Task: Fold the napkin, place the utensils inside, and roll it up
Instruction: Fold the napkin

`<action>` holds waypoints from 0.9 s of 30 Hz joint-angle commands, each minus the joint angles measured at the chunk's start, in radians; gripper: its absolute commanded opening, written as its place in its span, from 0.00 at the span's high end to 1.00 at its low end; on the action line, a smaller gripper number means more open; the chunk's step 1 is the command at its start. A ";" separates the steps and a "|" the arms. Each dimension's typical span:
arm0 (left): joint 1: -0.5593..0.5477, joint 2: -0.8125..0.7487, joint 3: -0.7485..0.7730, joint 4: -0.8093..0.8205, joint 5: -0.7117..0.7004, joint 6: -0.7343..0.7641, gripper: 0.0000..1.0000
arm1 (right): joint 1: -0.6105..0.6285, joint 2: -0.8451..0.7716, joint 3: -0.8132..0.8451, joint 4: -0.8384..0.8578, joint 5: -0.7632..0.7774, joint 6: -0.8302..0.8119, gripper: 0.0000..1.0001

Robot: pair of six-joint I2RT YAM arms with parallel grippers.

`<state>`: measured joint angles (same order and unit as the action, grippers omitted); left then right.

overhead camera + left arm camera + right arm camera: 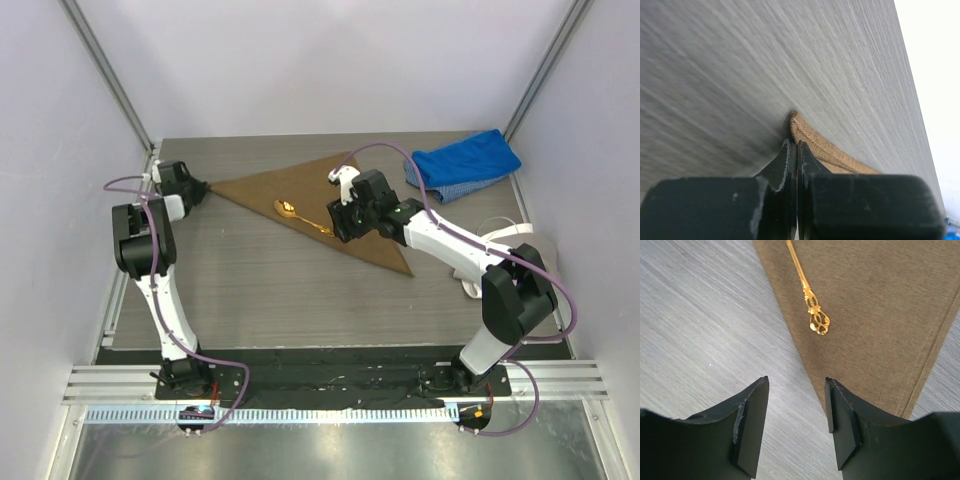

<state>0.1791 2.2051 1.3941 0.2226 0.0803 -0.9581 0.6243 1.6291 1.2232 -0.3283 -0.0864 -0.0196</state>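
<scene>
The tan-brown napkin lies folded into a long triangle on the grey table. The gold spoon rests on it, bowl to the left. My left gripper is at the napkin's left tip. In the left wrist view its jaws are pressed together at the hemmed corner of the napkin, with a sliver of tan between them. My right gripper hovers open over the napkin's front edge. The spoon's ornate handle end lies just beyond the right gripper, and nothing is between its fingers.
A crumpled blue cloth lies at the back right corner. A beige-and-white item sits by the right edge, partly behind the right arm. White walls close in the table on three sides.
</scene>
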 commanded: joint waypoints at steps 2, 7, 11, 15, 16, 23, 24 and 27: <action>0.000 -0.096 -0.081 0.136 0.122 0.048 1.00 | -0.003 -0.022 -0.002 0.069 0.046 0.018 0.44; -0.042 -0.168 -0.173 0.228 0.173 0.050 1.00 | -0.003 -0.011 -0.014 0.092 0.053 0.056 0.44; -0.110 -0.231 -0.246 0.284 0.190 0.041 1.00 | -0.005 -0.009 -0.030 0.112 0.051 0.069 0.44; -0.168 -0.269 -0.288 0.313 0.197 0.032 1.00 | -0.005 -0.017 -0.053 0.120 0.051 0.075 0.44; -0.203 -0.277 -0.296 0.323 0.200 0.030 1.00 | -0.005 -0.018 -0.059 0.123 0.054 0.076 0.44; -0.346 -0.312 -0.340 0.362 0.222 0.001 1.00 | -0.003 -0.038 -0.097 0.140 0.053 0.093 0.44; -0.358 -0.317 -0.342 0.366 0.226 -0.002 1.00 | -0.005 -0.040 -0.106 0.141 0.051 0.095 0.44; -0.403 -0.320 -0.349 0.382 0.231 -0.007 1.00 | -0.005 -0.048 -0.120 0.150 0.051 0.102 0.44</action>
<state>-0.1890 1.9339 1.0546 0.5240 0.2909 -0.9543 0.6243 1.6295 1.1160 -0.2367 -0.0456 0.0601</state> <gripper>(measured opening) 0.016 0.564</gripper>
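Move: The left gripper already pinches the napkin's left corner down at the table. The napkin's middle, where the fold heads, lies about 35 cm to its right and 6 cm back; the spoon's middle lies roughly 31 cm right and 12 cm back, the napkin's far corner about 44 cm right and 13 cm ahead. From the open right hand, the spoon's middle is some 11 cm ahead, 11 cm left and 12 cm below, with its handle end about 6 cm ahead and 4 cm left. Bring the left gripper right by some 24 cm and back about 8 cm, keeping the corner pinched and rising about 7 cm as it swings in over the bowl end of the spoon; turn the wrist about 30 degrees clockwise and tip the fingers up a little. Meanwhile sink the right gripper some 3 cm towards the table beside the spoon handle, fingers still open. ##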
